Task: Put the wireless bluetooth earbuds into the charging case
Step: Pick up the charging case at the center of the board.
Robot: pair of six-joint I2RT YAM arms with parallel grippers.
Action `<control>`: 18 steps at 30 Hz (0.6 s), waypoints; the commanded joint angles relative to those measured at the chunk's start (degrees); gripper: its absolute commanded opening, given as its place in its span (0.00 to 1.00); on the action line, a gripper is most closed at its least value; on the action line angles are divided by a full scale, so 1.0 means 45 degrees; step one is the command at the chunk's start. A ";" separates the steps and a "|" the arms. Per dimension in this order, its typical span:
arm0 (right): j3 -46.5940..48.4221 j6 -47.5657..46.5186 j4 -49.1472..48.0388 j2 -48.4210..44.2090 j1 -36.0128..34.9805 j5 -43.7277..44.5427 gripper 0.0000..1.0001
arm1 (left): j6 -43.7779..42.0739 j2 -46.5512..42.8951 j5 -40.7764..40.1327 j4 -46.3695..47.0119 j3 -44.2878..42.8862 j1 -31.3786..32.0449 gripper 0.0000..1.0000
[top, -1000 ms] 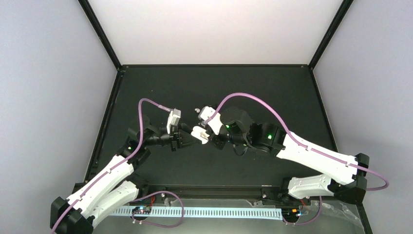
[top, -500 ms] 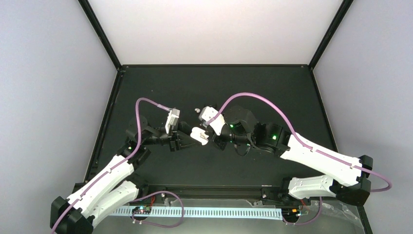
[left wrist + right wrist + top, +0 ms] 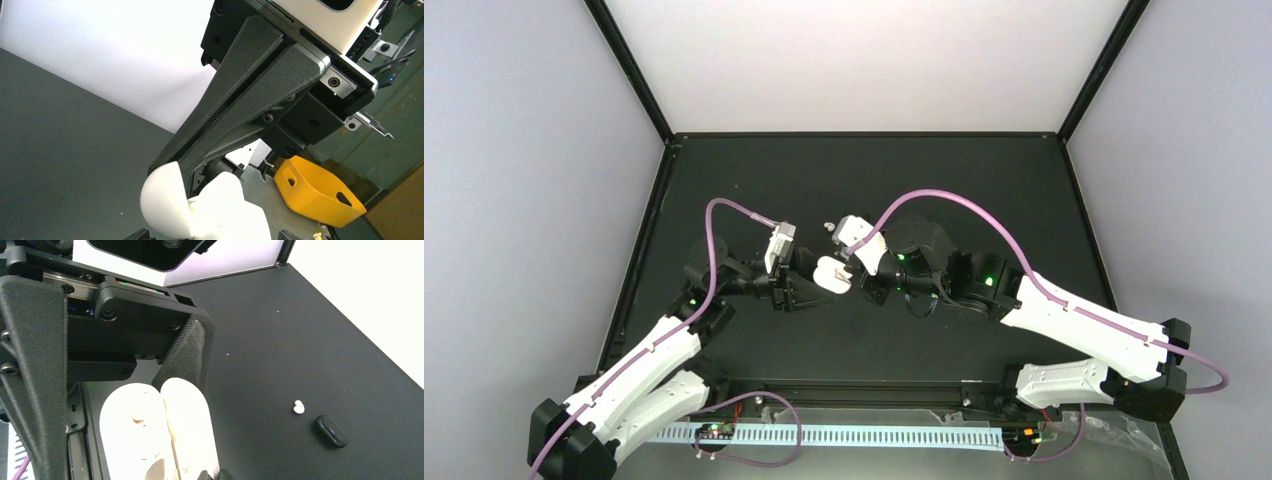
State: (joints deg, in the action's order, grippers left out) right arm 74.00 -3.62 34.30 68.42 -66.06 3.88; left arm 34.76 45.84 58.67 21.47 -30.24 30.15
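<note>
The charging case [image 3: 832, 273] is white and hangs open in two halves [image 3: 150, 430] between both grippers, above the black mat. My right gripper [image 3: 856, 278] is shut, its tips [image 3: 214, 475] pinching the case's rim at the seam; the left wrist view shows those joined fingers [image 3: 172, 162] meeting the white lid [image 3: 160, 200]. My left gripper [image 3: 822, 281] is open, its fingertips [image 3: 140, 234] spread on either side of the case. One small white earbud [image 3: 298, 407] lies on the mat [image 3: 828, 228]. The inside of the case is washed out.
A small black oval object [image 3: 330, 431] lies on the mat right beside the earbud. The mat's raised black frame [image 3: 864, 134] runs along the back. A yellow bin [image 3: 320, 195] shows beyond the table in the left wrist view.
My left gripper's jaws are still at the case. The case stays with the shut right gripper, shifted only slightly.
</note>
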 commanded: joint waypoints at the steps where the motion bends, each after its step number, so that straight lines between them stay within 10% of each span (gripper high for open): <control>1: 0.0314 -0.0291 -0.0343 -0.0073 -0.0105 0.0806 0.01 | 0.0179 0.0048 0.0268 0.0179 -0.0123 0.0065 0.65; 18: 0.0412 -0.0725 -0.0061 0.0181 -0.0301 0.1853 0.01 | -0.0011 0.0471 -0.0641 -0.1295 -0.1464 0.0068 0.47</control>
State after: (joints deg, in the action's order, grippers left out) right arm 74.02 -6.00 34.33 68.69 -66.78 10.41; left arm 35.07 47.75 56.88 16.73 -33.74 30.15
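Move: Just off the left fingertips, the open white charging case sits about 2 cm to the right and 1 cm ahead of the left hand, nearly level with it. The right hand already holds it by the lid side, so its middle is some 3 cm left and 1 cm back of that hand. Far below on the board, about 30 cm down, the white earbuds lie roughly 22 cm ahead and 2 cm left of the left hand, and the black case 24 cm ahead and 4 cm right. Narrowing its wide-open fingers by about a third at the case's body, the left hand first stays put, then goes some 1 cm forward; whether its pads touch can't be seen. The right hand, fingers still shut on the lid side, carries the case about 1.5 cm forward and slightly right, its wrist turning some 5 degrees. ##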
